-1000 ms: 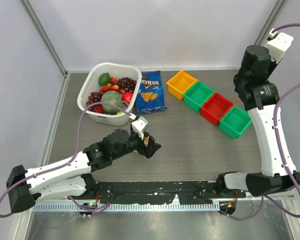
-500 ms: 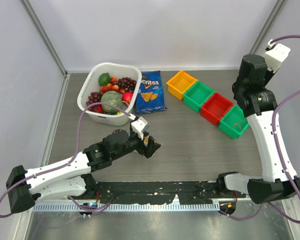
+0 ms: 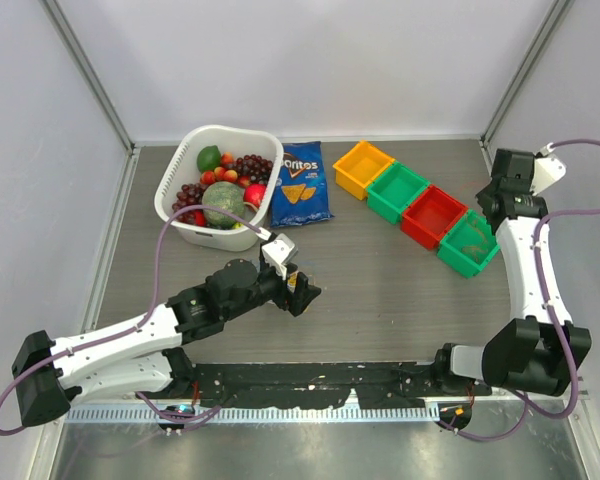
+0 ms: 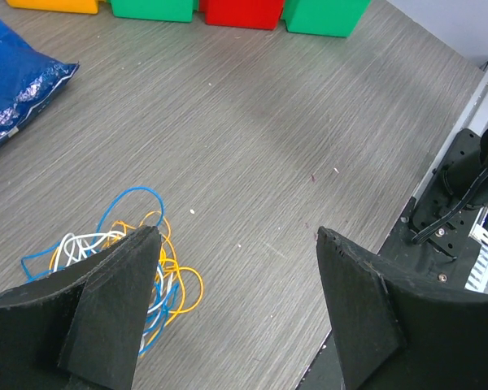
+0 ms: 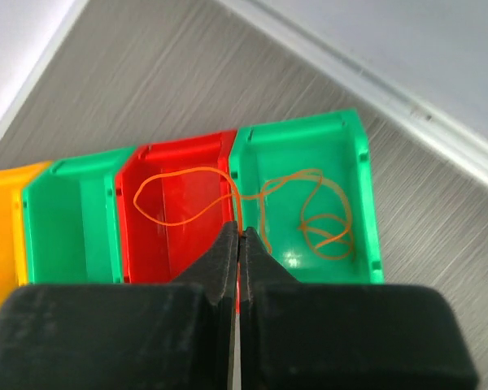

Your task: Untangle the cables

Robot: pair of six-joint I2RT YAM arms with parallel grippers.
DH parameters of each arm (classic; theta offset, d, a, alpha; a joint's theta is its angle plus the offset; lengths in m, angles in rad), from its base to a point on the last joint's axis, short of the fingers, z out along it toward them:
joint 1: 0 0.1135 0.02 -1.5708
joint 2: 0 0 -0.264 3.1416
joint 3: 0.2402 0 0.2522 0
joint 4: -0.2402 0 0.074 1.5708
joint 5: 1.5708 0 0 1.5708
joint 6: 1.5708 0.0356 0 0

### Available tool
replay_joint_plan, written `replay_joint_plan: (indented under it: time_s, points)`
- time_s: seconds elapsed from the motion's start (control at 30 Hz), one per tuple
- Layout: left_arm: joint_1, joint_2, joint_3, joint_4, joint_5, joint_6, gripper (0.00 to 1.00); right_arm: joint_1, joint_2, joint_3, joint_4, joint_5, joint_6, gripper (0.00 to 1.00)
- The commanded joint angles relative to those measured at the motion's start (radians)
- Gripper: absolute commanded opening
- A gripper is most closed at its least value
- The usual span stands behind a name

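Note:
The cables (image 4: 169, 272) lie on the table as a small tangle of blue, white and orange strings, partly hidden behind my left finger (image 4: 106, 313). My left gripper (image 4: 236, 237) hovers well above the table just right of the tangle, open, with part of the tangle showing between its fingers. In the top view it (image 3: 302, 293) sits at mid-table. My right gripper (image 5: 238, 231) is shut on one orange cable (image 5: 321, 219). That cable loops over the red bin (image 5: 175, 248) and coils inside the end green bin (image 5: 364, 175).
A row of yellow (image 3: 363, 168), green (image 3: 397, 192), red (image 3: 433, 216) and green (image 3: 469, 250) bins runs along the back right. A white basket of fruit (image 3: 176, 182) and a blue Doritos bag (image 3: 301, 184) are at the back left.
My right arm has come down from high up to just over the end green bin, and the orange cable now rests inside it. My left arm has stayed still.

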Motion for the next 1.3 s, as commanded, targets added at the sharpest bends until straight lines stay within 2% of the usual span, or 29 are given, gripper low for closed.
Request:
replay_joint_plan:
  time_s: [0.0, 0.1, 0.23, 0.33, 0.43, 0.63, 0.8, 0.97, 1.1, 1.2, 1.27]
  points:
    - [-0.005, -0.008, -0.005, 0.058, -0.018, 0.008, 0.82, -0.035, -0.006, -0.05, 0.055, -0.156, 0.121, 0.01]
    - [-0.007, -0.008, -0.005, 0.058, -0.018, 0.006, 0.81, -0.068, 0.008, -0.077, 0.049, -0.171, 0.168, 0.01]
    - [-0.007, -0.007, -0.005, 0.058, -0.022, 0.009, 0.82, -0.095, -0.007, -0.11, 0.002, -0.05, 0.197, 0.01]
    - [-0.007, 0.001, -0.005, 0.06, -0.024, 0.009, 0.82, -0.097, -0.053, -0.15, -0.012, 0.039, 0.196, 0.01]
    - [-0.005, 0.007, -0.003, 0.063, -0.019, 0.006, 0.82, -0.098, -0.09, -0.196, -0.009, 0.042, 0.181, 0.01]
    - [-0.005, 0.018, 0.0, 0.069, -0.012, 0.002, 0.82, -0.098, -0.047, -0.223, 0.018, 0.119, 0.138, 0.01]
    - [-0.005, 0.027, -0.002, 0.071, -0.015, 0.002, 0.82, -0.097, 0.056, -0.262, 0.066, 0.01, 0.136, 0.01]
    - [-0.005, 0.029, -0.003, 0.071, -0.025, 0.005, 0.82, -0.091, 0.07, -0.292, 0.109, 0.031, 0.121, 0.01]
    - [-0.005, 0.033, -0.003, 0.075, -0.022, 0.003, 0.82, -0.092, 0.071, -0.294, 0.121, 0.007, 0.066, 0.11]
    - [-0.005, 0.039, 0.0, 0.072, -0.033, 0.003, 0.82, -0.086, 0.054, -0.279, 0.115, -0.027, -0.019, 0.26]
    - [-0.005, 0.042, -0.002, 0.072, -0.044, 0.002, 0.82, -0.076, 0.01, -0.283, 0.13, -0.03, -0.048, 0.43]
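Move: The right gripper holds the orange cable, and the green bin at the right end of the row lies almost straight below it: about 1 cm ahead, 1 cm to the right and some 21 cm down, with part of the cable already coiled inside. The red bin adjoins it, about 9 cm ahead and 8 cm left of the gripper, equally low. From the left gripper that green bin is roughly 17 cm ahead, 40 cm right and 18 cm lower. Lower the right gripper about 14 cm towards the end green bin with the orange cable still pinched; ease it back some 5 cm during the first half, then sink almost straight down. Tip the fingers some 15 degrees further down as you drop, then, once low over the bin, begin opening them to let the cable go. ##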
